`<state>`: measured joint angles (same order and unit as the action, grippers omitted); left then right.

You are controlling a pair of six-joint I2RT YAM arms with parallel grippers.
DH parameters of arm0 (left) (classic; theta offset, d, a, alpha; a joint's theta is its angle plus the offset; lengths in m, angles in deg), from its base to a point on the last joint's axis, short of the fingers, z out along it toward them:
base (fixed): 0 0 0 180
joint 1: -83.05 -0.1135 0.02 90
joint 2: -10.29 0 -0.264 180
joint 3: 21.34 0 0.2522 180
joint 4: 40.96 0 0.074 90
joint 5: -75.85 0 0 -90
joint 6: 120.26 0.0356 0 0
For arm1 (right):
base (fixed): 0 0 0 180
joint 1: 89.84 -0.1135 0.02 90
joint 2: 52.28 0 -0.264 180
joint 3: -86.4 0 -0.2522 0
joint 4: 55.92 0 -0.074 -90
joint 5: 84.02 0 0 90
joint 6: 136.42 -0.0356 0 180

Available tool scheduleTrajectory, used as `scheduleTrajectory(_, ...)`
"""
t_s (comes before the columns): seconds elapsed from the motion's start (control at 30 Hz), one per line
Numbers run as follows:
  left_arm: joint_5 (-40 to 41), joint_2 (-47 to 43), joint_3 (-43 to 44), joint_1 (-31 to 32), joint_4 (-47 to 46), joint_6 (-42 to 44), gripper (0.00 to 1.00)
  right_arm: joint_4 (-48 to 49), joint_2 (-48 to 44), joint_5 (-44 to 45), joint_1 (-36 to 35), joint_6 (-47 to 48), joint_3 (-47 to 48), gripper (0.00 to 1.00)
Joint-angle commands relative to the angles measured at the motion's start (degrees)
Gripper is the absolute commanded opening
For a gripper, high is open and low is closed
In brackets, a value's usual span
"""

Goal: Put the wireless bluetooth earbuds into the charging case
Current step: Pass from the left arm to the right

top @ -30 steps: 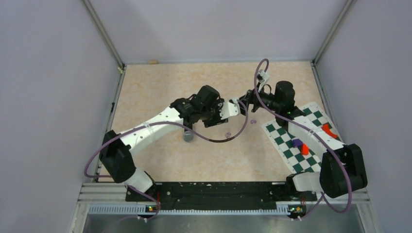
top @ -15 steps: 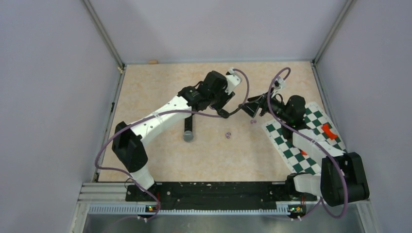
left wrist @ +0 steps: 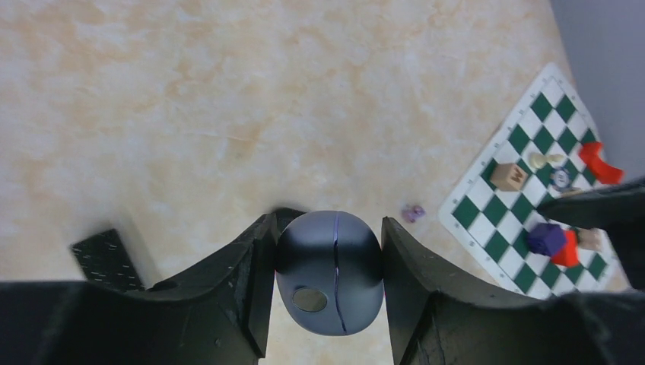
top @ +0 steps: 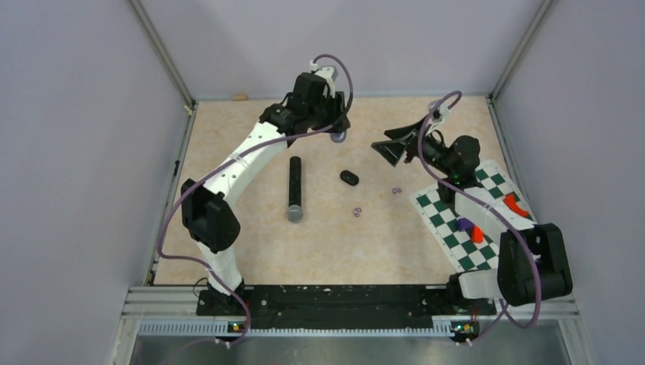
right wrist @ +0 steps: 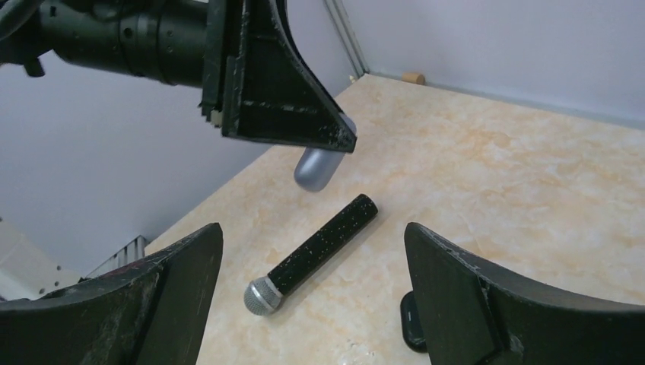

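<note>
My left gripper (top: 337,135) is raised near the back of the table, shut on a dark grey egg-shaped charging case (left wrist: 328,266) with a seam down its middle. From the right wrist view the case (right wrist: 316,169) hangs below the left finger. My right gripper (top: 388,150) stands open in the air to the right of it, with nothing between its fingers (right wrist: 313,228). Two tiny purple ring-like earbuds (top: 357,212) (top: 395,190) lie on the table. A small black oval piece (top: 349,178) lies near the middle, half hidden behind my right finger (right wrist: 411,323).
A black microphone (top: 295,188) with a grey head lies left of the middle, also in the right wrist view (right wrist: 319,247). A green-and-white chessboard mat (top: 487,220) at the right carries red, purple and wooden pieces. Grey walls close in three sides.
My left arm has lifted and swung to the back of the table with the case, uncovering the black oval piece. My right gripper has pulled back a little to the right.
</note>
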<state>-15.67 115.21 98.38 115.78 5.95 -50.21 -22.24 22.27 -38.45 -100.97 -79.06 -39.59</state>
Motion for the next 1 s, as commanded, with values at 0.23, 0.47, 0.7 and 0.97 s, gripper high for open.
scheduleTrajectory(0.23,-8.41,1.29,-2.68,3.62,-3.01,-14.73,0.00,0.53,5.99,10.93,-9.44,3.07,1.63,0.86)
scheduleTrajectory(0.47,-7.40,2.06,-2.23,4.76,-2.31,-15.32,0.00,-2.48,4.80,18.11,-10.67,4.19,0.89,0.81)
scheduleTrajectory(0.7,-5.59,2.30,-1.08,5.28,-1.27,-15.03,0.00,-4.88,6.00,17.47,-11.09,4.62,1.54,0.75)
scheduleTrajectory(0.97,-4.46,2.06,-1.11,5.46,-0.97,-14.69,0.00,-4.73,6.85,15.62,-11.79,3.97,1.93,0.63)
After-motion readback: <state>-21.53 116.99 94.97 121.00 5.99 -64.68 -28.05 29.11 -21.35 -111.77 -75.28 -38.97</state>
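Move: The grey-blue charging case, already pinched in the left fingers, lies about 13 cm left of the right hand, 8 cm ahead and 2 cm lower. From the left hand, the right gripper is thus 13 cm to the right, 8 cm back and 2 cm higher. On the table some 22 cm below the right hand, the black case sits 5 cm ahead and 8 cm left; the nearer purple earbud is about level with it fore and aft, 8 cm right. Back, to the right and down, the left arm carries the charging case towards the right gripper, about 8 cm in all, tipping its fingers some 15 degrees, then holds there and keeps its pinch. The right hand sinks about 6 cm while going left and a little forward to meet it, its fingers straddling the case and closing partway; contact can't be made out. ##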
